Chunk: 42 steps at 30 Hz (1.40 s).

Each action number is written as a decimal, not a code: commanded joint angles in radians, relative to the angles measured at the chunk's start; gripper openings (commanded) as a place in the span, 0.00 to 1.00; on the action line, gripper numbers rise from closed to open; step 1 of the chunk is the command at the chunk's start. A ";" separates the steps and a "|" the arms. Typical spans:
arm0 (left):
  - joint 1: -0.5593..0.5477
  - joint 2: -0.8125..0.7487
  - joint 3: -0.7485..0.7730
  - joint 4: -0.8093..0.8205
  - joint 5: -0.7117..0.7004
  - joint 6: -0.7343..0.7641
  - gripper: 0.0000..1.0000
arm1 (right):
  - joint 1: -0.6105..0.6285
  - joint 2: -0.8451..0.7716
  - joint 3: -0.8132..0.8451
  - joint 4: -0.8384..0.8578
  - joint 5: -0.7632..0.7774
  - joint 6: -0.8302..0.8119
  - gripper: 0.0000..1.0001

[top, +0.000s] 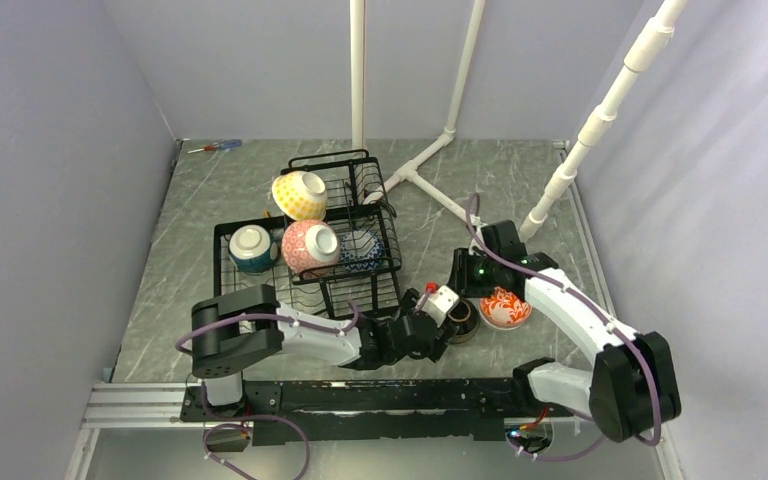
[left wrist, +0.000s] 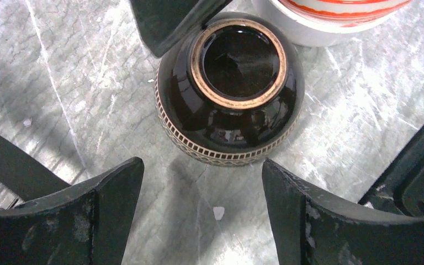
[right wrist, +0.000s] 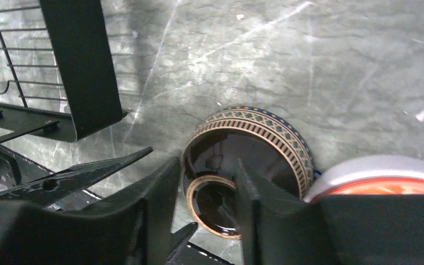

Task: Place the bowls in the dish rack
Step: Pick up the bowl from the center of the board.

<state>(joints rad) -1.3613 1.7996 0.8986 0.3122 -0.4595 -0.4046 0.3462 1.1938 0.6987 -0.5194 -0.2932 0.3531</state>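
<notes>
A dark brown bowl (left wrist: 229,88) with a patterned rim band lies upside down on the table (left wrist: 61,83), also in the overhead view (top: 463,322) and the right wrist view (right wrist: 254,149). My left gripper (left wrist: 204,165) is open, its fingertips just short of the bowl, one to each side. My right gripper (right wrist: 205,163) hovers at the bowl's far side with its jaws partly apart, open; one finger (left wrist: 165,22) touches the bowl's shoulder. An orange-red patterned bowl (top: 505,307) sits right beside it. The dish rack (top: 310,285) holds yellow dotted (top: 300,195), teal (top: 252,248), pink-red (top: 310,246) and blue-white (top: 360,250) bowls.
White pipe legs (top: 430,160) stand behind the rack and at the right (top: 580,150). A screwdriver (top: 215,146) lies at the far left corner. The rack's black frame (right wrist: 83,66) is close to the left of my right gripper. The two arms nearly meet over the brown bowl.
</notes>
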 commanded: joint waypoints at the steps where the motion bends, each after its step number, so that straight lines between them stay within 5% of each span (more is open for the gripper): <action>1: -0.002 -0.074 -0.039 0.007 0.032 0.010 0.84 | -0.036 -0.072 -0.046 -0.002 0.029 0.063 0.50; 7: -0.005 -0.103 -0.094 0.084 0.080 0.033 0.84 | -0.044 -0.069 -0.060 -0.014 0.045 0.102 0.60; 19: -0.019 -0.124 -0.111 0.115 0.117 0.097 0.84 | -0.068 -0.093 -0.068 -0.087 0.371 0.238 0.57; 26: -0.019 -0.115 -0.130 0.146 0.155 0.096 0.86 | -0.137 -0.130 -0.098 -0.051 0.303 0.232 0.56; 33: -0.019 -0.070 -0.174 0.265 0.219 0.136 0.88 | -0.152 -0.116 -0.083 -0.007 0.040 0.137 0.59; 42: -0.011 -0.026 -0.186 0.309 0.245 0.134 0.85 | -0.162 -0.187 -0.148 0.042 -0.121 0.150 0.87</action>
<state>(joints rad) -1.3758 1.7588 0.7162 0.5587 -0.2295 -0.2737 0.1890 1.0409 0.5751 -0.5270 -0.3176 0.5064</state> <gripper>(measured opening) 0.860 0.846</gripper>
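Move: The dark bowl, upside down on the table, lies about 5 cm back of the right hand, nearly in line with it and some 4 cm lower. The red-and-white bowls sit roughly 7 cm to that hand's right and 5 cm back; the rack's near corner is about 14 cm left and 6 cm back. From the left hand the dark bowl is about 5 cm right, 2 cm ahead and slightly lower. Rightward first, the right hand sweeps about 7 cm, sinking a little and turning clockwise, pushing the red-and-white bowls away from the dark bowl; then it swings back left some 4 cm towards the dark bowl, rising slightly, its fingers spreading from under half to wide open. The left hand draws back about 4 cm, away from the dark bowl, turning some 15 degrees clockwise with fingers staying open. ##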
